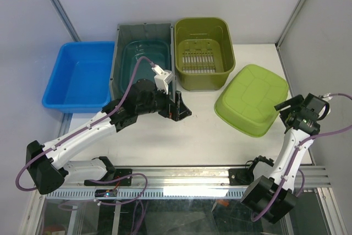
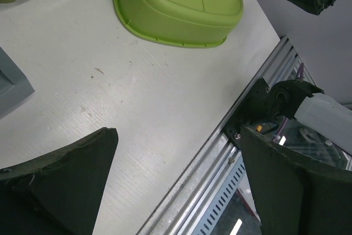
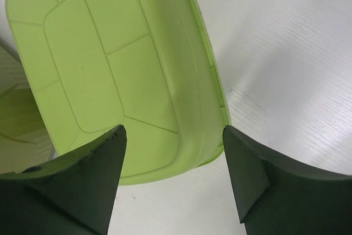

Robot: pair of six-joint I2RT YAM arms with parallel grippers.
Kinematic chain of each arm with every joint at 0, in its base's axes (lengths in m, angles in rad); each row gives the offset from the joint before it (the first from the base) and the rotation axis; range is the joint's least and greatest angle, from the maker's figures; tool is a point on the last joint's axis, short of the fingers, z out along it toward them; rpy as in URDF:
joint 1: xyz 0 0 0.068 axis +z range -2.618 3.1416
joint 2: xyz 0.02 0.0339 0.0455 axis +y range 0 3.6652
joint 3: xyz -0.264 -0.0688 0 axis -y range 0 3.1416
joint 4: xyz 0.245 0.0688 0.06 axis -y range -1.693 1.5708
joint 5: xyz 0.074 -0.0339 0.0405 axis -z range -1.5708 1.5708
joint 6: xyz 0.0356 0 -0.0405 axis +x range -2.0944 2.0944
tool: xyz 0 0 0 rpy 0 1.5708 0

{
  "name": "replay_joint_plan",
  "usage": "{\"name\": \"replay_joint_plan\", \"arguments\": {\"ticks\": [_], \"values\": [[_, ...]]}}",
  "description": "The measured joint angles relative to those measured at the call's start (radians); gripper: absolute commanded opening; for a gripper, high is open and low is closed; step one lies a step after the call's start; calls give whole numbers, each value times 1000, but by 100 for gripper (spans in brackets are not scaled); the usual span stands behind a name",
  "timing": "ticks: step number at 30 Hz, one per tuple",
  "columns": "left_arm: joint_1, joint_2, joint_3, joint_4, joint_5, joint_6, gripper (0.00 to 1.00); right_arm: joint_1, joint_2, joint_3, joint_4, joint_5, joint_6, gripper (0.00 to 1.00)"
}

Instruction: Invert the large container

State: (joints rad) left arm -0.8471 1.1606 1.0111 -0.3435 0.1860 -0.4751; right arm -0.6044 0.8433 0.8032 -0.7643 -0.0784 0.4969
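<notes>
A light green basin (image 1: 253, 98) lies bottom up on the right of the table, its ribbed base facing up. It also shows in the left wrist view (image 2: 181, 4) and the right wrist view (image 3: 110, 64). My right gripper (image 1: 287, 108) is open and empty, just right of the basin's near right corner, with that corner seen between its fingers (image 3: 171, 152). My left gripper (image 1: 181, 109) is open and empty over the middle of the table (image 2: 179, 180), well to the left of the basin.
Three upright bins stand along the back: a blue one (image 1: 80, 75), a grey one with a teal inside (image 1: 143, 53) and an olive one with a slotted floor (image 1: 202, 50). The grey bin's corner (image 2: 11, 86) is close to my left gripper. The metal rail (image 1: 181, 174) runs along the near edge.
</notes>
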Motion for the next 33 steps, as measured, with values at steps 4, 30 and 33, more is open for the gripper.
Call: {"name": "replay_joint_plan", "arguments": {"ticks": [4, 30, 33], "values": [[0, 1, 0, 0, 10, 0, 99, 10, -4, 0, -7, 0, -15, 73], [0, 76, 49, 22, -40, -29, 99, 896, 3, -207, -40, 162, 395, 75], [0, 75, 49, 23, -45, -39, 99, 843, 52, -203, -10, 220, 383, 76]]}}
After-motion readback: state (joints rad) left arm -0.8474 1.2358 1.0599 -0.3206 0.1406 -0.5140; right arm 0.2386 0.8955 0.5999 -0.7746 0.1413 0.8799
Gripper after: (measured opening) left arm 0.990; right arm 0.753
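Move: The upside-down light green container has its middle roughly 12 cm ahead of the right hand, 12 cm to its left and 11 cm lower; its near rim is only about 3 cm back from the hand, 11 cm to the left and 14 cm down. The olive basket stands some 34 cm ahead, 32 cm to the left and 10 cm lower. From the left hand, the container is about 13 cm ahead, 32 cm to the right and 18 cm below. The right hand, already clear of the container, swings left almost level for most of the way, towards and across the container's near end, turning counter-clockwise some 35 degrees with the fingers staying about three-quarters open. At the far left of that swing, about 19 cm over, it sinks some 8 cm beside the near rim, drifts a few centimetres back to the right, tips more steeply down and unwinds part of the turn; it ends close to the near wall, where a touch can't be made out. ##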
